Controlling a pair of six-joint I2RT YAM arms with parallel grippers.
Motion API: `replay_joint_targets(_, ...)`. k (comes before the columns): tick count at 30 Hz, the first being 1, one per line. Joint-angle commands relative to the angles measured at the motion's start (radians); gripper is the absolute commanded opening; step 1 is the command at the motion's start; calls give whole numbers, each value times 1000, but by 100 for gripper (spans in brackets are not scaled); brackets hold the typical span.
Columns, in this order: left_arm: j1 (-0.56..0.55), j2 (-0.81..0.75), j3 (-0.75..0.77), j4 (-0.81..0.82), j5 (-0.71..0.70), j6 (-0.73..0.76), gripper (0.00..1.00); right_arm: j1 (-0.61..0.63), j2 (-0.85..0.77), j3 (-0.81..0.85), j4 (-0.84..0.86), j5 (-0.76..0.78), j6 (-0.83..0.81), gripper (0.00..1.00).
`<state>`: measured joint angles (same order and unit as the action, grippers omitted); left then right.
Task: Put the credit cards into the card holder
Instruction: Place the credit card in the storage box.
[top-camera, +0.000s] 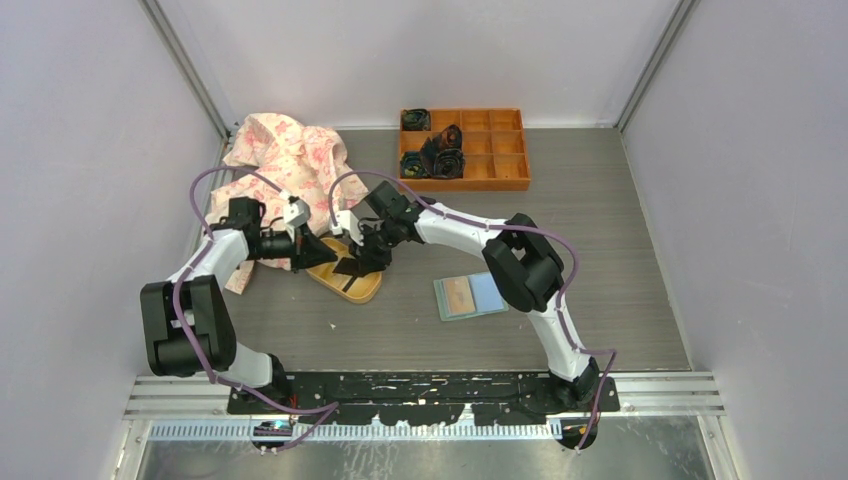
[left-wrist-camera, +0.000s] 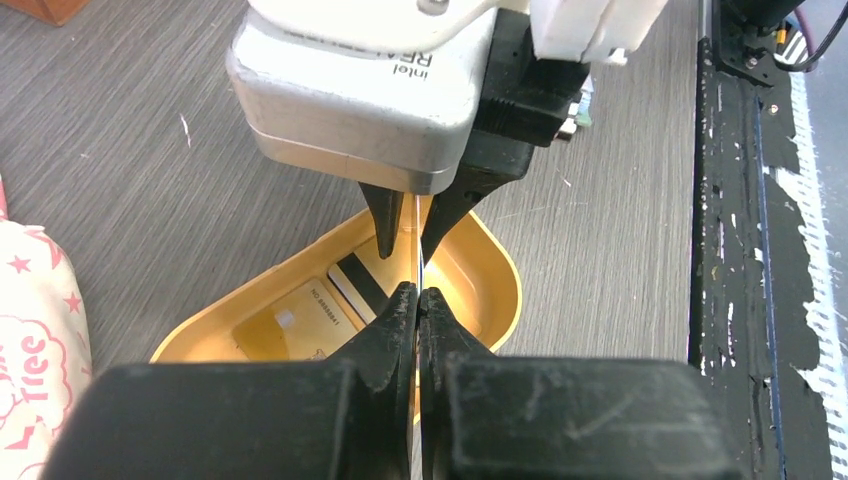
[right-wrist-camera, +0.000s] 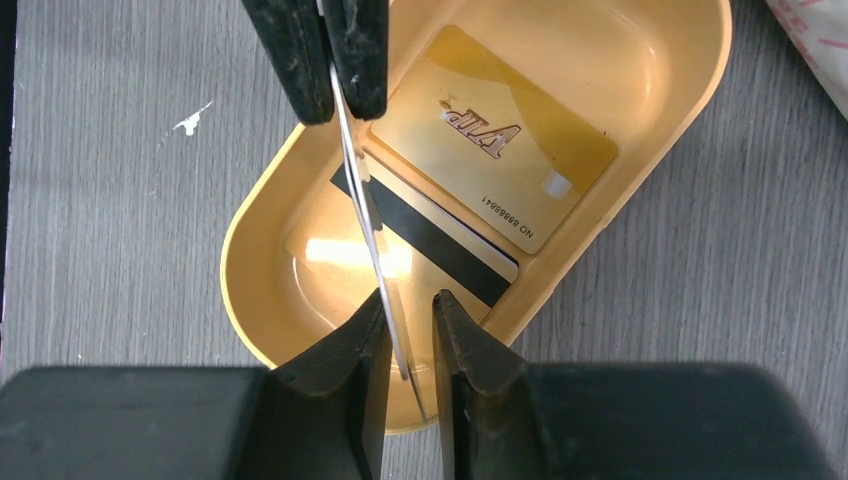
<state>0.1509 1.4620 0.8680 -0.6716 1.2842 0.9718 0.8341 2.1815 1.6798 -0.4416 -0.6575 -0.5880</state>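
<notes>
A yellow-orange oval dish holds a gold card lying over a dark-striped card. Both also show in the left wrist view, the gold card and the striped one. My left gripper is shut on a thin dark-faced card, held edge-up over the dish. My right gripper faces it from the other side. Its jaws stand a little apart around the same card, which leans on the left finger. The mint-green card holder lies open on the table to the right, apart from both grippers.
An orange compartment tray with dark objects stands at the back. A floral cloth lies at the back left, next to the left arm. The black mounting rail runs along the near edge.
</notes>
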Motion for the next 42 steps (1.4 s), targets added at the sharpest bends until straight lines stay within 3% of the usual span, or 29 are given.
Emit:
replay_joint_targets(1, 3, -20, 6, 16, -32, -11, 0, 3, -6, 36, 42, 9, 18, 29)
replay_joint_targets(8, 4, -109, -11, 119, -120, -147, 0, -5, -40, 24, 36, -3, 43, 50)
replay_joint_targets(15, 4, -256, -61, 311, -196, -388, 0, -20, -108, 18, 21, -26, 76, 68)
replay_joint_targets(22, 4, -340, -70, 395, -207, -607, 0, -49, -199, 24, -87, -82, 63, 76)
replay_joint_targets(30, -6, -449, -114, 496, -161, -939, 0, -131, -391, -62, -261, -156, -6, 77)
replay_joint_targets(34, -89, -550, -166, 550, -218, -1100, 0, -213, -584, -176, -342, -189, -53, 77)
replay_joint_targets(37, -242, -605, -219, 626, -337, -1261, 0, -291, -746, -290, -358, -215, -65, 80)
replay_joint_targets(42, -543, -629, -295, 780, -585, -1427, 0, -371, -947, -468, -371, -221, -1, 99)
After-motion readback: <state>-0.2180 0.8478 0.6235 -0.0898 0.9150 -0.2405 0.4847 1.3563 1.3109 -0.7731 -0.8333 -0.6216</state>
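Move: The right fingers, already parting around the black card, are inside one end of the storage box, whose middle lies about 5 cm to their left, 1 cm back and 4 cm below. From that hand the open card holder is some 22 cm to the right, 7 cm back and 5 cm below. From the left hand, still pinching a gold card, the card holder is roughly 27 cm right, 9 cm back and 11 cm below, while the box is 3 cm back, straight below by about 9 cm. Staying low in the storage box at first, the right hand spreads its fingers from a quarter to about three-quarters open to free the black card, then climbs and swings right by some 18 cm each, opening fully and ending high near the card holder. The left hand keeps its pinch on the gold card, dips slightly, rises about 9 cm, then sweeps right and back towards the holder, its wrist turning counter-clockwise and tipping down a little. ##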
